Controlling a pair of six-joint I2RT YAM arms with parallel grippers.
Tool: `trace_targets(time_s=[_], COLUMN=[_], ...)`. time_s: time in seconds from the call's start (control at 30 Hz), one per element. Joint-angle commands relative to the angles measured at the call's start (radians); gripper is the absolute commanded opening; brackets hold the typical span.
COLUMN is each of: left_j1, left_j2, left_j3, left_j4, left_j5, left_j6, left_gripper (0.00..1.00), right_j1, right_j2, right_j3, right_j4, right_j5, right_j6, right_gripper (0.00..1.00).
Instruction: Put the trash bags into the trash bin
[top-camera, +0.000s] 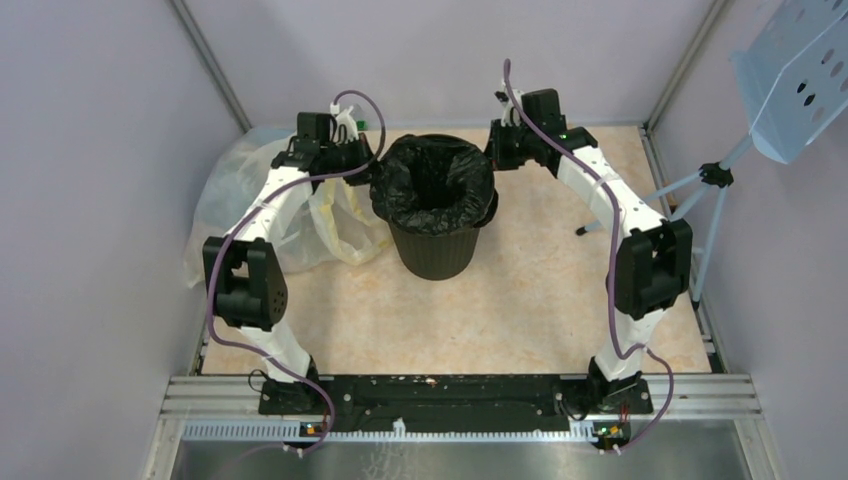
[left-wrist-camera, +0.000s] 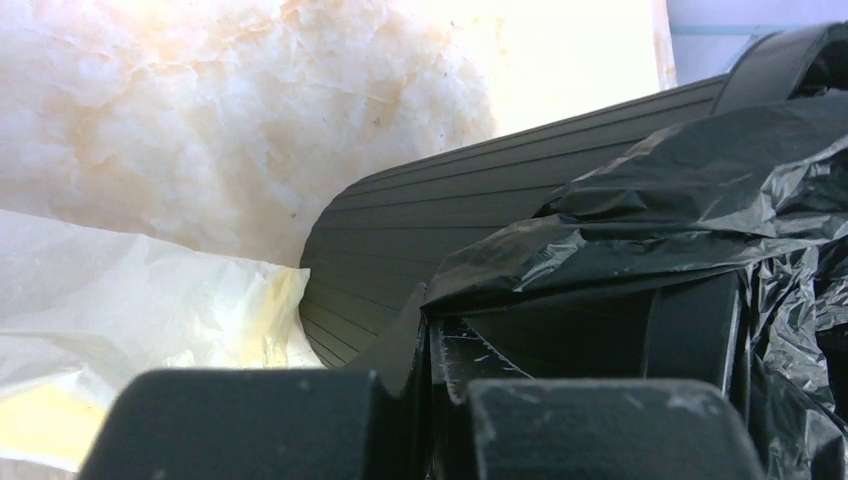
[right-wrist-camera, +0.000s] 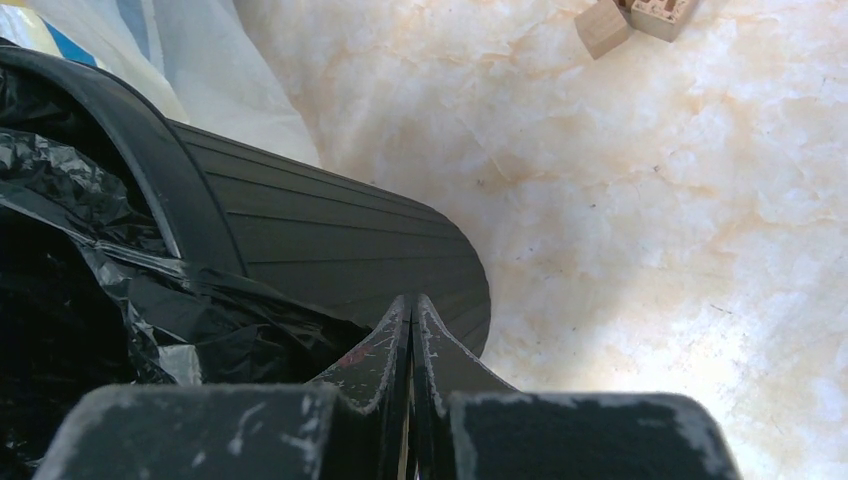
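Observation:
The trash bin (top-camera: 435, 250), round, black and ribbed, stands upright at the back middle of the table. The glossy black trash bag (top-camera: 435, 185) sits inside it, its edge folded out over the rim. My left gripper (top-camera: 374, 158) is at the bin's left rim. In the left wrist view this gripper (left-wrist-camera: 432, 300) is shut, and a fold of the bag (left-wrist-camera: 700, 200) runs from its tips across the bin's wall (left-wrist-camera: 450, 210). My right gripper (top-camera: 497, 150) is at the right rim. Its wrist view shows this gripper (right-wrist-camera: 412, 300) shut against the bin's side (right-wrist-camera: 330, 230), with the bag (right-wrist-camera: 60, 300) beside it.
A big translucent pale-yellow bag (top-camera: 240, 190) lies against the bin's left side, under my left arm. A tripod (top-camera: 700, 190) with a pale blue perforated panel (top-camera: 800, 70) stands at the right edge. Small wooden blocks (right-wrist-camera: 605, 25) lie on the marbled tabletop (top-camera: 540, 300).

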Motion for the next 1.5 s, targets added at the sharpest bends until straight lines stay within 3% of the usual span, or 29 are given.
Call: trace_targets(time_s=[0.0, 0.23, 0.37, 0.53, 0.63, 0.7, 0.87, 0.93, 1.07, 1.47], left_j1=[0.023, 0.025, 0.026, 0.038, 0.04, 0.04, 0.04, 0.04, 0.04, 0.042], left_j2=[-0.033, -0.053, -0.134, -0.213, -0.225, -0.225, -0.22, -0.208, -0.192, -0.212], left_j3=[0.018, 0.0, -0.003, -0.049, -0.053, -0.051, -0.041, -0.025, 0.006, 0.006], left_j4=[0.043, 0.031, 0.051, 0.128, 0.135, 0.131, 0.121, 0.107, 0.079, 0.074], left_j5=[-0.003, -0.017, -0.11, -0.145, -0.14, -0.127, -0.118, -0.115, -0.115, -0.125], left_j6=[-0.03, -0.024, -0.025, -0.059, -0.061, -0.061, -0.066, -0.064, -0.058, -0.056], left_gripper=[0.0, 0.0, 0.0, 0.0, 0.0, 0.0, 0.0, 0.0, 0.0, 0.0], right_j1=[0.013, 0.013, 0.008, -0.001, -0.001, 0.006, 0.053, 0.084, 0.151, 0.176], right_j2=[-0.069, -0.123, -0.134, -0.123, -0.114, -0.114, -0.086, -0.08, -0.068, 0.101], right_j3=[0.046, 0.118, 0.126, 0.135, 0.159, 0.169, 0.221, 0.218, 0.221, 0.438], right_j4=[-0.004, -0.026, -0.013, 0.04, 0.061, 0.074, 0.078, 0.078, 0.088, -0.102], right_j5=[0.032, 0.116, 0.16, 0.095, -0.031, -0.08, -0.134, -0.191, -0.135, -0.122], right_j6=[0.004, -0.024, -0.027, -0.035, -0.107, -0.177, -0.351, -0.482, -0.659, -0.824], right_gripper=[0.0, 0.0, 0.0, 0.01, 0.29, 0.36, 0.43, 0.43, 0.46, 0.44])
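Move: The right hand, pinching the trash bag's right edge at the bin's rim, goes for the bag's far edge, whose middle lies some 9 cm to its left, about 4 cm ahead and 2 cm higher. The bin mouth's centre is 11 cm left and 4 cm back of it. From the left hand, holding the opposite corner, that far edge is 13 cm right, 5 ahead and 4 up; the clear bag's yellow mouth lies 6 cm left, 4 back and 12 below. Up first, about 8 cm, the right hand rises from the rim, then opens to nearly half, lets go of the bag's right edge and swings some 8 cm left over the bin's far-right rim, rolling strongly to point more leftward, dipping slightly last. The left hand keeps its pinch, pulling the corner about 7 cm up and 3 cm left, fingers tilting up. ##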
